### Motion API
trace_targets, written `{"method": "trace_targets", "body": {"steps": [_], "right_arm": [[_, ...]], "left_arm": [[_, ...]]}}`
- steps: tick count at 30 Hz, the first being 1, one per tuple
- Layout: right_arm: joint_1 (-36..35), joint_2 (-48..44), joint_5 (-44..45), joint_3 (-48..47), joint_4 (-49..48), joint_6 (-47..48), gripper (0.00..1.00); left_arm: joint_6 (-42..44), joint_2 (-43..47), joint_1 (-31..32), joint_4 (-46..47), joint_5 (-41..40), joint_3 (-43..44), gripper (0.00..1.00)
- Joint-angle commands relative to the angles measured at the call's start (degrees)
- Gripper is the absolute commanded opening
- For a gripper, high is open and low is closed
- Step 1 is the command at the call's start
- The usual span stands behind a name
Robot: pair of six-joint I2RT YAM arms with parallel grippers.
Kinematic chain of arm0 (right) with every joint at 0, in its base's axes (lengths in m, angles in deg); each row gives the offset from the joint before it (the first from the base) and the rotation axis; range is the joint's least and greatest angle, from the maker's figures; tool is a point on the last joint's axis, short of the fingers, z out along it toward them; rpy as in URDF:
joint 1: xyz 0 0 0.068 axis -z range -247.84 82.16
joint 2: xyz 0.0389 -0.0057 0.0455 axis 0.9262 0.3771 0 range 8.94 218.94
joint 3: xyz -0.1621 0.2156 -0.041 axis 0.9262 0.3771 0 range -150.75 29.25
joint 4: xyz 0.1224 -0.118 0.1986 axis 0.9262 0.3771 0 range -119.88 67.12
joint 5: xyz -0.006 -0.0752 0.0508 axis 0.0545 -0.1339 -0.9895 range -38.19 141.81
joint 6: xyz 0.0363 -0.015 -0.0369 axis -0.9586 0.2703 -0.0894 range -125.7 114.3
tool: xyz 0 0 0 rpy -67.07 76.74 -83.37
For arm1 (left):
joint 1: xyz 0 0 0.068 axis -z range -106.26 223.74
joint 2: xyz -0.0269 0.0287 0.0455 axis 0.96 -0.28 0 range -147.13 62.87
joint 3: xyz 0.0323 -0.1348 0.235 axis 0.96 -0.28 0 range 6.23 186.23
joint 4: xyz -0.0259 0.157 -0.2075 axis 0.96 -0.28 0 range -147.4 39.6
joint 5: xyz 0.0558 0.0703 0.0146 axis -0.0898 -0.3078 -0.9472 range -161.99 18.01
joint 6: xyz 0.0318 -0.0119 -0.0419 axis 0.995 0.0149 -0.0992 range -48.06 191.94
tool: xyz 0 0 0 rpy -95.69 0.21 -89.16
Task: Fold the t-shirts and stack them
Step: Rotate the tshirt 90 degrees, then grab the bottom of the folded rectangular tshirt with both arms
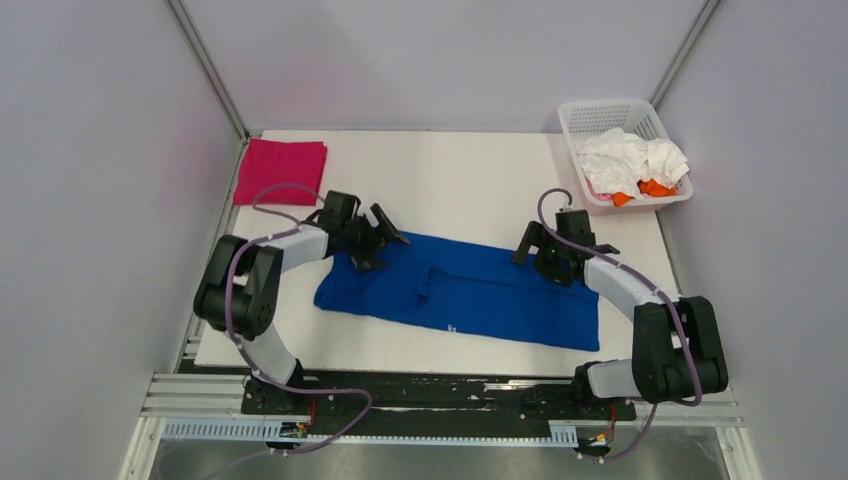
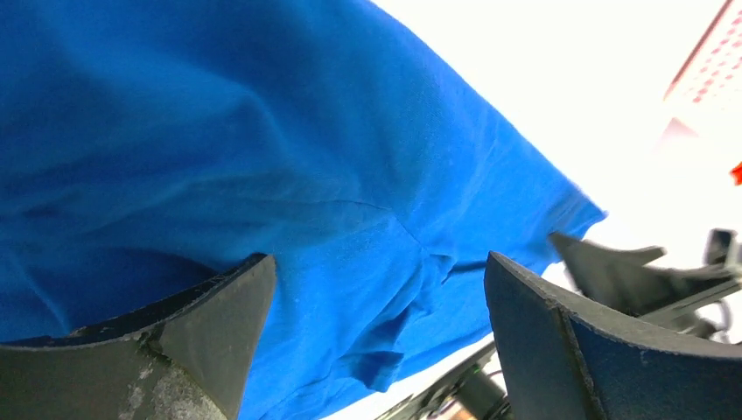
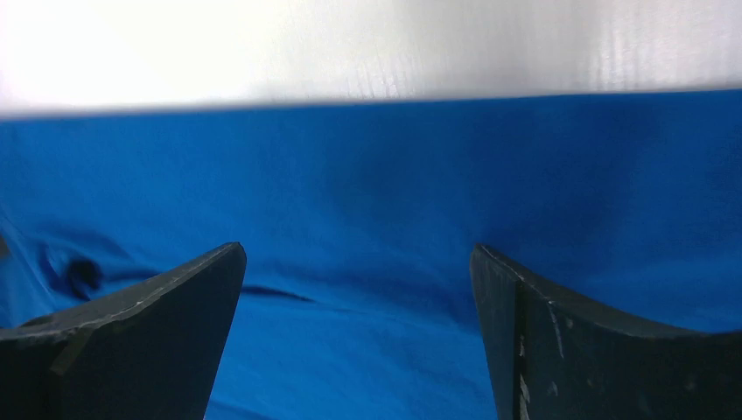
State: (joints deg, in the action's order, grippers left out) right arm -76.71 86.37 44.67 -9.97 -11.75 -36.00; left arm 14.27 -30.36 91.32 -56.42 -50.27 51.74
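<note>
A royal blue t-shirt (image 1: 470,293) lies in a long band across the middle of the white table (image 1: 460,180), with a bit of white print at its near edge. My left gripper (image 1: 378,240) hovers open over its left end, blue cloth (image 2: 262,149) filling the view between the spread fingers. Over the shirt's far right edge my right gripper (image 1: 545,252) is open too, nothing pinched; only blue cloth (image 3: 367,201) shows below it. A folded magenta-pink t-shirt (image 1: 281,171) rests at the far left corner. White t-shirts (image 1: 625,160) and an orange one (image 1: 652,188) are heaped in the basket.
The white lattice basket (image 1: 582,118) stands at the table's far right corner. Grey walls close in the table on three sides. A metal rail with the arm bases (image 1: 440,395) runs along the near edge.
</note>
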Motion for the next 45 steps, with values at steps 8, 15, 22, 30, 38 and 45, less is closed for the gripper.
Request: {"method": "trace_targets", "body": {"steps": [8,15,22,30,38,45], "right_arm": [[-9.65,5.61,-5.93,1.04,-1.45,1.56,1.0],[-25.92,12.74,-17.76,-6.01,-2.13,10.24,1.0],[-30.92,22.01,-18.72,-16.51,-2.55,14.62,1.0],[-31.48,14.56,-12.57,-17.52,-1.96,14.39,1.0],[-30.91,-5.13,3.06,-10.76,-2.82,4.93,1.0],[-28.15,-19.78,11.26,2.7,-2.25,-6.24,1.0]], "left_arm": [[5.1,-43.59,-3.53,-12.56,-7.19,57.5,1.0],[-3.31,-71.98,-1.48,-1.08,3.49,99.53,1.0],[-13.32,-79.22,0.94,18.33,-3.37,103.57,1.0],[-9.1,-73.14,0.15,15.81,-1.64,105.19,1.0],[15.33,-34.27,3.69,-4.27,-3.34,82.37,1.0],[21.95,-6.16,10.94,-20.75,-18.27,51.43,1.0]]}}
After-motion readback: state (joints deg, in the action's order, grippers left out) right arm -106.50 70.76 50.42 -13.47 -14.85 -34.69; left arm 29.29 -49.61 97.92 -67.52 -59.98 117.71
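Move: The left hand's open fingers are already down on the left part of the blue t-shirt; the shirt's middle lies about 20 cm to that hand's right and 12 cm nearer the base. The pink folded t-shirt is some 27 cm to its left and 21 cm ahead. For the right hand, the blue shirt's middle is about 21 cm left and 8 cm back, and the laundry basket about 25 cm right and 28 cm ahead, both hands just above table height. Pressing on the blue t-shirt with open fingers, the left hand drags its left end forward some 37 cm to the table's far edge, drifting right, fingertips tilting outward. The right hand, open too, sweeps the other half about 21 cm left and slightly back, turning some 50 degrees counter-clockwise. Both then lift clear, the left rising steeply and drawing back, the right easing rightward. ##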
